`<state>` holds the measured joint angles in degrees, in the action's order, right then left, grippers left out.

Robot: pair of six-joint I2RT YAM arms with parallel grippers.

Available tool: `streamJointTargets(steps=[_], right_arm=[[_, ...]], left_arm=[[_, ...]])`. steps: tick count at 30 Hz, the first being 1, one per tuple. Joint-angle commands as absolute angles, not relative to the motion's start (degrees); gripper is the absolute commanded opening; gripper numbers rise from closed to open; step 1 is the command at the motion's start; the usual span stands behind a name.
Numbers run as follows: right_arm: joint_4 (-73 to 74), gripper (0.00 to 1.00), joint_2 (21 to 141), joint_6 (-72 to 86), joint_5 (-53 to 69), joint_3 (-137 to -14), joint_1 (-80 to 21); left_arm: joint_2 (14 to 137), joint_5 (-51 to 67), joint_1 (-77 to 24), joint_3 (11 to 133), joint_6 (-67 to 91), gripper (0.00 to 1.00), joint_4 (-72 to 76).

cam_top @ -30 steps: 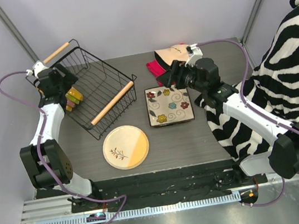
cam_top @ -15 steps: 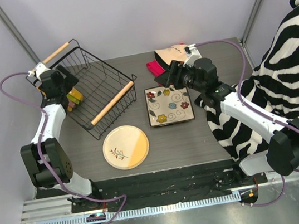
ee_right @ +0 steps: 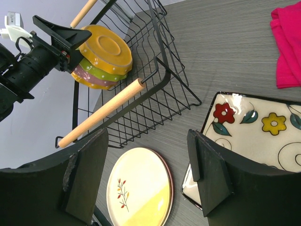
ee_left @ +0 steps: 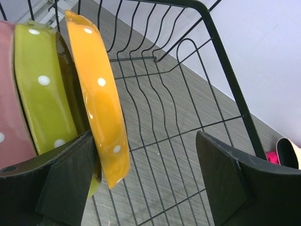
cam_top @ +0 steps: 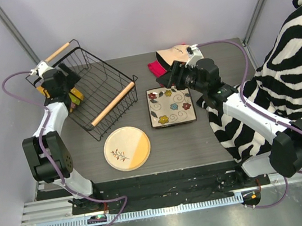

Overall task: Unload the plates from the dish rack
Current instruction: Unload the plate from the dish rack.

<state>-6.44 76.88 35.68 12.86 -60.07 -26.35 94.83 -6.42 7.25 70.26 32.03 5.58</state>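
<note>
The black wire dish rack (cam_top: 106, 77) stands at the back left. Four plates stand on edge at its left side: two orange (ee_left: 96, 94), one green (ee_left: 42, 89) and one pink (ee_left: 9, 103). My left gripper (ee_left: 150, 174) is open inside the rack, and one orange plate's lower rim sits in the gap beside the left finger (ee_left: 70, 179). A round cream-yellow plate (cam_top: 127, 148) and a square flowered plate (cam_top: 171, 105) lie flat on the table. My right gripper (ee_right: 150, 174) hangs open and empty near the back edge of the square plate.
A pink cloth (cam_top: 158, 66) and a cream-and-black cap (cam_top: 171, 53) lie behind the square plate. A zebra-striped fabric (cam_top: 292, 69) covers the right side. The rack's wooden handle (cam_top: 114, 104) faces the table's middle. Grey walls close in at left and back.
The left arm has edged slightly toward the back beside the standing plates. The right arm has hardly moved. No plate has shifted.
</note>
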Motion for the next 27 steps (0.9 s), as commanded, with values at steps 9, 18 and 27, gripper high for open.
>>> streamJointTargets(steps=[9,18,27], right_arm=[[-9.67,0.76,77.25,34.8,13.1,-60.56,-26.02],[-9.41,0.76,77.96,34.54,13.01,-60.91,-26.02],[-9.14,0.76,78.13,34.19,13.1,-61.0,-26.02]], left_arm=[[101.42,-9.93,8.44,72.42,34.01,0.79,7.03],[103.27,-13.18,8.61,73.65,33.58,0.54,5.63],[101.69,-9.94,8.7,73.21,32.78,0.18,7.99]])
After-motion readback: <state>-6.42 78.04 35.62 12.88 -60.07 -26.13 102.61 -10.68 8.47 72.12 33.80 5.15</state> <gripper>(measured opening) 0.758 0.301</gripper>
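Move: The orange plate on edge at the front of the dotted stack lies about 7 cm below the left hand and 2 cm to its left, hardly ahead or back. The green plate stands behind it, some 4 cm left of the hand, 2 cm back and 8 cm down; the near wooden handle is roughly 12 cm back, 14 cm right and 8 cm below. From the idle right hand, the orange plate lies some 36 cm left, 4 cm ahead and 14 cm below. Downward about 5 cm goes the left hand onto the orange plate, first easing a little forward, then swinging some 2–3 cm left as it sinks, the fingers turning slightly left and tipping down by about 5 degrees each. The wide-open fingers close as it descends, one between the orange and green plates, and pinch the orange plate's rim from both sides. ##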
